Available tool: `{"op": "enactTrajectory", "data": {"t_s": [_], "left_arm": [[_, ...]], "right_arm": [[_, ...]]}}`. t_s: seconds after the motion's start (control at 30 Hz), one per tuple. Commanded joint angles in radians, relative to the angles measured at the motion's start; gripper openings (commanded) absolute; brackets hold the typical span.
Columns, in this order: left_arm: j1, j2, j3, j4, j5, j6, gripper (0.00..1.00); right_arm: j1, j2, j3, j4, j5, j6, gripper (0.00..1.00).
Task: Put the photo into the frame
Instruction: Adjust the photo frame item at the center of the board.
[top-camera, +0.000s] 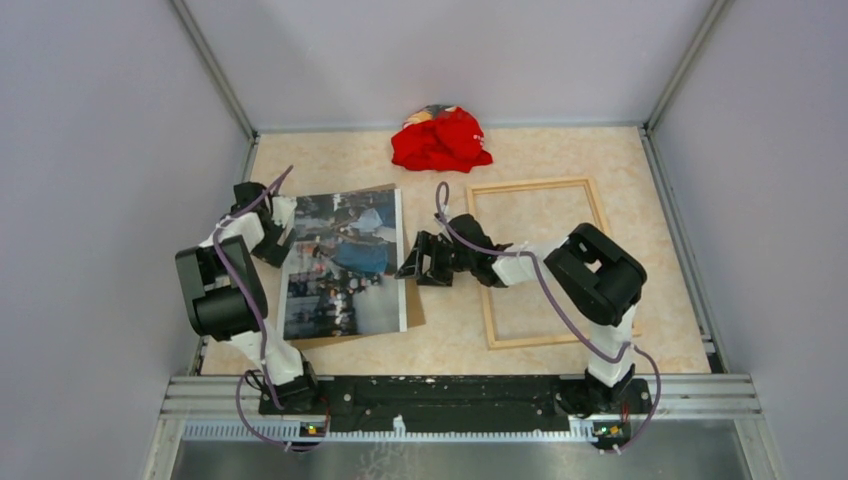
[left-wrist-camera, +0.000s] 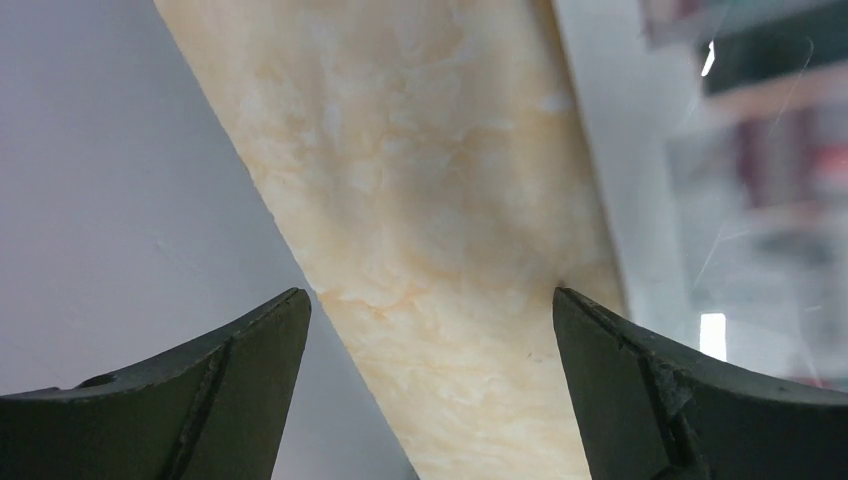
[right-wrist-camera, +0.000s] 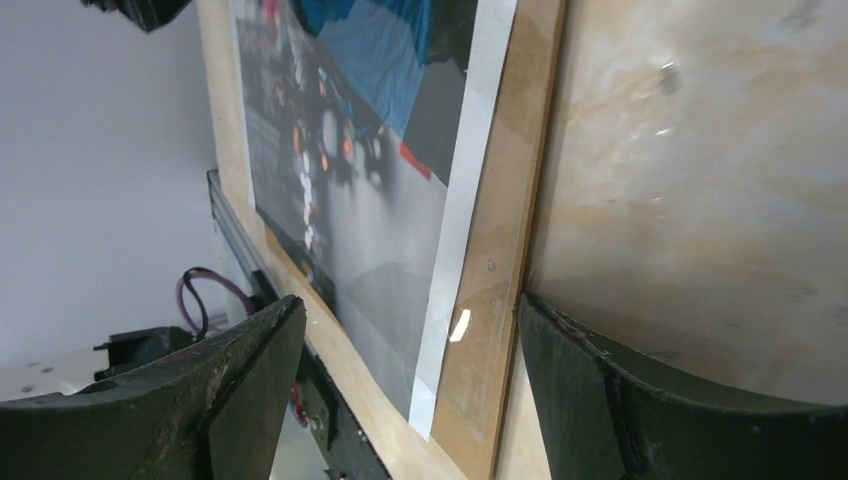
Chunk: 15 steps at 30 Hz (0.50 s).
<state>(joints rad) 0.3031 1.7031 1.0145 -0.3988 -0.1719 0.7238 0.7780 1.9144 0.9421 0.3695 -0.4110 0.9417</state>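
The photo (top-camera: 345, 262), a glossy print with a white border, lies flat at the left of the table on a brown backing board (top-camera: 413, 305). The light-wood frame (top-camera: 530, 184) lies empty to the right. My right gripper (top-camera: 408, 262) is open at the photo's right edge. In the right wrist view its jaws straddle the white border of the photo (right-wrist-camera: 380, 200) and the board's edge (right-wrist-camera: 500, 250) without touching them. My left gripper (top-camera: 282, 232) is open by the photo's upper left edge. Only bare table shows between its jaws (left-wrist-camera: 430, 310), and the photo (left-wrist-camera: 760, 150) is blurred at the right.
A crumpled red cloth (top-camera: 440, 138) lies at the back of the table near the wall. Metal rails and grey walls close in the table on both sides. The right arm reaches across the frame's left rail.
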Motion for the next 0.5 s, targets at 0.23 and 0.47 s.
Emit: {"op": "enactTrajectory", "data": {"t_s": [0.23, 0.47], "left_arm": [[-0.048, 0.115, 0.074, -0.070, 0.115, -0.105, 0.98], [-0.109, 0.108, 0.049, -0.041, 0.089, -0.139, 0.98]], "right_arm": [[-0.043, 0.058, -0.027, -0.095, 0.072, 0.025, 0.81], [-0.100, 0.152, 0.196, -0.299, 0.150, -0.093, 0.82]]}}
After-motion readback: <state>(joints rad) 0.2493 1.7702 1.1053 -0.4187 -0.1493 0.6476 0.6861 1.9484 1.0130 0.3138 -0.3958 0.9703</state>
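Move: The photo, lying on its brown board, has its middle about 14 cm to the right hand's left and 3 cm ahead, some 3 cm below. The wooden frame's middle is roughly 28 cm to that hand's right and 3 cm ahead, and the red cloth about 28 cm ahead and 6 cm right. From the left hand, the photo's middle lies some 13 cm right and 2 cm back. Right hand nudges the board left-back, then leaves 6 cm forward and right; left hand slides 3 cm forward-right. ##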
